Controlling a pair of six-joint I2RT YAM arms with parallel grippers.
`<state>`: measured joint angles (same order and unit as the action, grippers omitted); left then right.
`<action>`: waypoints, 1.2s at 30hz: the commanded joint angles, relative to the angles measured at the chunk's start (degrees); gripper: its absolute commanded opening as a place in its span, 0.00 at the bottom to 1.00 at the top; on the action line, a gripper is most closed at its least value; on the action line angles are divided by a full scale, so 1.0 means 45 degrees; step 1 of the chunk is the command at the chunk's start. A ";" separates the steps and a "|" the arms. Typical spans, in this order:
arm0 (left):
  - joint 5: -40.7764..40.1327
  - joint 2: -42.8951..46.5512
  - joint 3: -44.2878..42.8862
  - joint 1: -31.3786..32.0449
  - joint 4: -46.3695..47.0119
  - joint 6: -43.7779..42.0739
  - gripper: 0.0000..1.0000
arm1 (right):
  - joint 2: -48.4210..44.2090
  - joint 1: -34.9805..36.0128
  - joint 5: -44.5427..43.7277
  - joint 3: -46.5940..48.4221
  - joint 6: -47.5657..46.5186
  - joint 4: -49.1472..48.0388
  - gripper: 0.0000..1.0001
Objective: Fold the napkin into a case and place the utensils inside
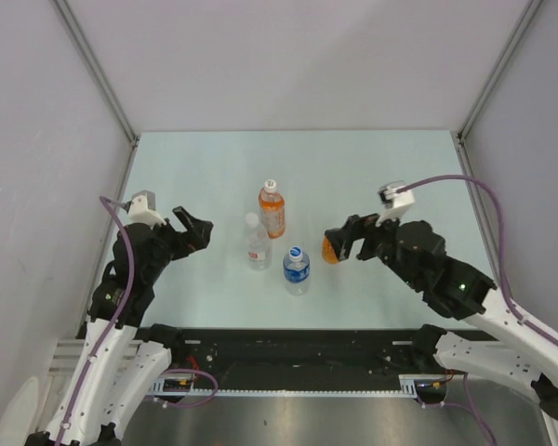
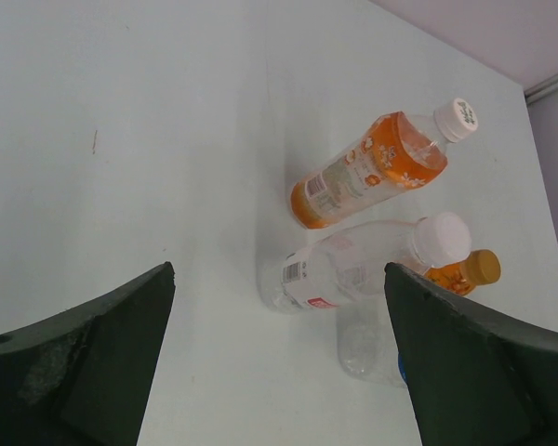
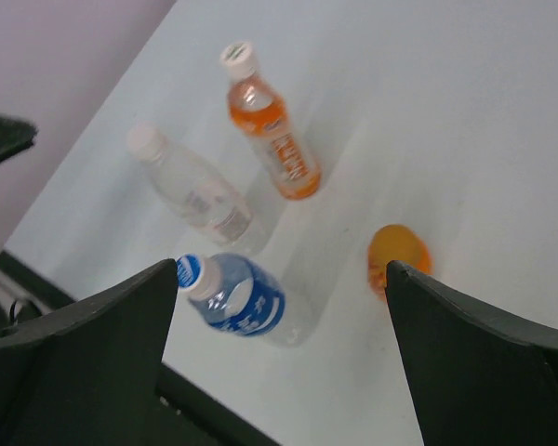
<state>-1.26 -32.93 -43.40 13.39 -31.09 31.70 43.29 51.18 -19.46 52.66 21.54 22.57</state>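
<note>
No napkin and no utensils show in any view. My left gripper (image 1: 197, 234) (image 2: 279, 274) hangs open over the table's left side, nothing between its fingers. My right gripper (image 1: 338, 245) (image 3: 281, 268) is open too, on the right, holding nothing. Between the two stand bottles: a tall orange-drink bottle (image 1: 272, 209) (image 2: 367, 172) (image 3: 272, 135), a clear white-capped bottle (image 1: 257, 242) (image 2: 353, 265) (image 3: 191, 186) and a blue-labelled water bottle (image 1: 297, 269) (image 3: 242, 302). A small orange bottle (image 1: 330, 249) (image 2: 465, 271) (image 3: 398, 253) stands just ahead of the right gripper's fingers, apart from them.
The pale table (image 1: 372, 177) is boxed in by grey walls at the left, back and right. A black rail (image 1: 288, 344) with cables runs along the near edge between the arm bases.
</note>
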 commanded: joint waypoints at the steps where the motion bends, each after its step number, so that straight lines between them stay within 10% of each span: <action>1: -0.0521 0.0266 0.0463 0.0033 -0.0142 -0.0307 0.97 | 0.1333 0.2233 -0.0144 0.0639 -0.0548 -0.0327 0.97; 21: -0.0229 0.0286 0.0679 0.0033 -0.0278 -0.0248 0.99 | 0.4931 0.4096 -0.1963 0.1090 -0.0997 -0.1225 0.98; 36: -0.0228 0.0364 0.0738 0.0033 -0.0259 -0.0287 0.98 | 0.5791 0.3549 -0.1418 0.1090 -0.0841 -0.1831 0.57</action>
<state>-2.81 -31.75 -40.40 13.39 -33.19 31.03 68.99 67.59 -26.24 55.05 17.52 16.75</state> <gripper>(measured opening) 0.979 0.603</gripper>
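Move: Behind and to the left of the right hand, the blue-capped bottle stands about 11 cm left, 2 cm back and 17 cm below. The small orange bottle is straight ahead of this hand by some 7 cm, 20 cm down. The clear bottle stands roughly 22 cm left and 6 cm ahead, the tall orange bottle 17 cm left and 16 cm ahead, both 15 cm lower. From the left hand, the blue-capped bottle is about 25 cm right, 5 cm back and 11 cm below. Swinging left about 11 cm and sinking nearly 10 cm, the right hand first draws back some 5 cm, then eases forward about 3 cm onto the blue-capped bottle. The hand rolls its left side down about 20 degrees and turns slightly counter-clockwise; its wide-open fingers partly close late, pinching the bottle around the shoulder just below the cap. The open left hand sinks a little. ##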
